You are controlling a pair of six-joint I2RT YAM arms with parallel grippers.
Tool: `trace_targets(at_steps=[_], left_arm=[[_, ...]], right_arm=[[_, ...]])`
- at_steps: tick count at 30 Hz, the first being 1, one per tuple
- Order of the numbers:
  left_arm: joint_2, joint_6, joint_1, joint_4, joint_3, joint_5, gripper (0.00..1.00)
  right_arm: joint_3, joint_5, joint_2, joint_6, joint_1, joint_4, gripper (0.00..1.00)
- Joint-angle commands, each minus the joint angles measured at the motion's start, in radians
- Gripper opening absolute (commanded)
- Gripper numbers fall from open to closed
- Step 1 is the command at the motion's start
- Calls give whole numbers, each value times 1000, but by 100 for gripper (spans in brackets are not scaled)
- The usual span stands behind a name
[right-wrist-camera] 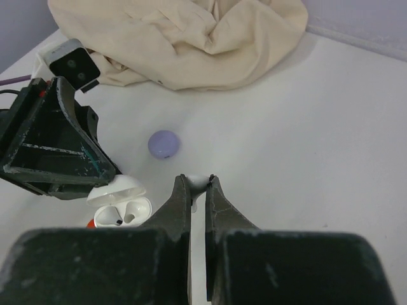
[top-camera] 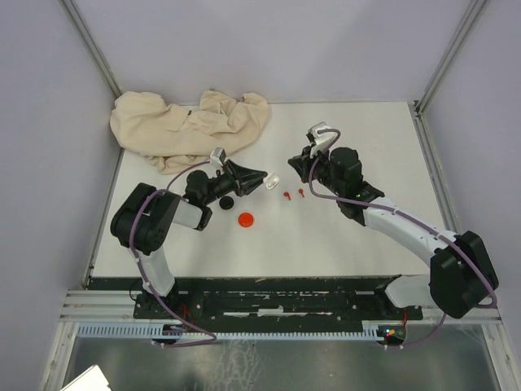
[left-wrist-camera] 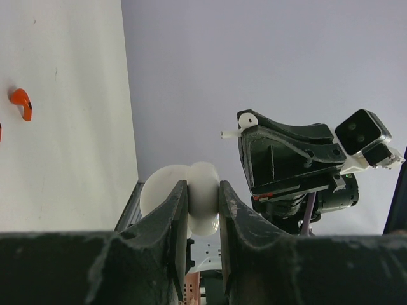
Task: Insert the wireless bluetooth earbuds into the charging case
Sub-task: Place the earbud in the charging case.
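The white charging case (right-wrist-camera: 121, 204) hangs above the table with its lid open, and my left gripper (left-wrist-camera: 203, 190) is shut on the lid. In the top view the case (top-camera: 273, 180) sticks out of the left gripper (top-camera: 265, 179), pointing right. My right gripper (right-wrist-camera: 199, 184) is shut on a white earbud (right-wrist-camera: 198, 182), stem down, just right of the case. The left wrist view shows that earbud (left-wrist-camera: 244, 122) at the right gripper's tip. Two red earbuds (top-camera: 286, 195) (top-camera: 301, 193) lie on the table below the grippers; one red earbud (left-wrist-camera: 21, 103) also shows in the left wrist view.
A crumpled beige cloth (top-camera: 191, 122) covers the back left of the table. A red disc (top-camera: 246, 219) and a black disc (top-camera: 226, 201) lie near the left arm. A purple disc (right-wrist-camera: 163, 143) lies beyond the right fingertips. Frame posts stand at the back corners.
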Motion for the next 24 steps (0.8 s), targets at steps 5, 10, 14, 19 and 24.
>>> trace_targets(at_steps=[5,10,14,19,24], left_arm=[[-4,-48,-20,65,0,-35,3],[12,-73,-24,79,9,-49,3],[25,-79,-24,86,21,-49,3],[33,-80,-23,92,34,-48,3],[30,-79,-24,91,43,-46,3]], right_arm=[[-130,-105,29,-138,27,435,1],[-170,-171,38,-213,44,516,1],[-180,-182,31,-231,57,512,1],[-193,-189,26,-244,71,493,1],[-204,-189,34,-252,77,488,1]])
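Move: The right hand, with a white earbud in its fingertips, has the open white charging case about 5 cm to its left, 5 cm back and 2 cm below. On the table some 22 cm below are two red earbuds, one 1 cm ahead and 2 cm left, the other 2 cm ahead and 3 cm right, and a purple case 8 cm ahead and 17 cm left. From the left hand, which holds the white case, its middle lies 1 cm back, 1 cm right and 2 cm below. Leftward and back towards the open white case goes the right hand, about 4 cm left and 3 cm back with almost no net change of height, slowing at the end. Its fingers swing some 15 degrees counter-clockwise and tilt up nearly 20 degrees, keeping their pinch on the earbud, while the left hand keeps the case nearly still. ##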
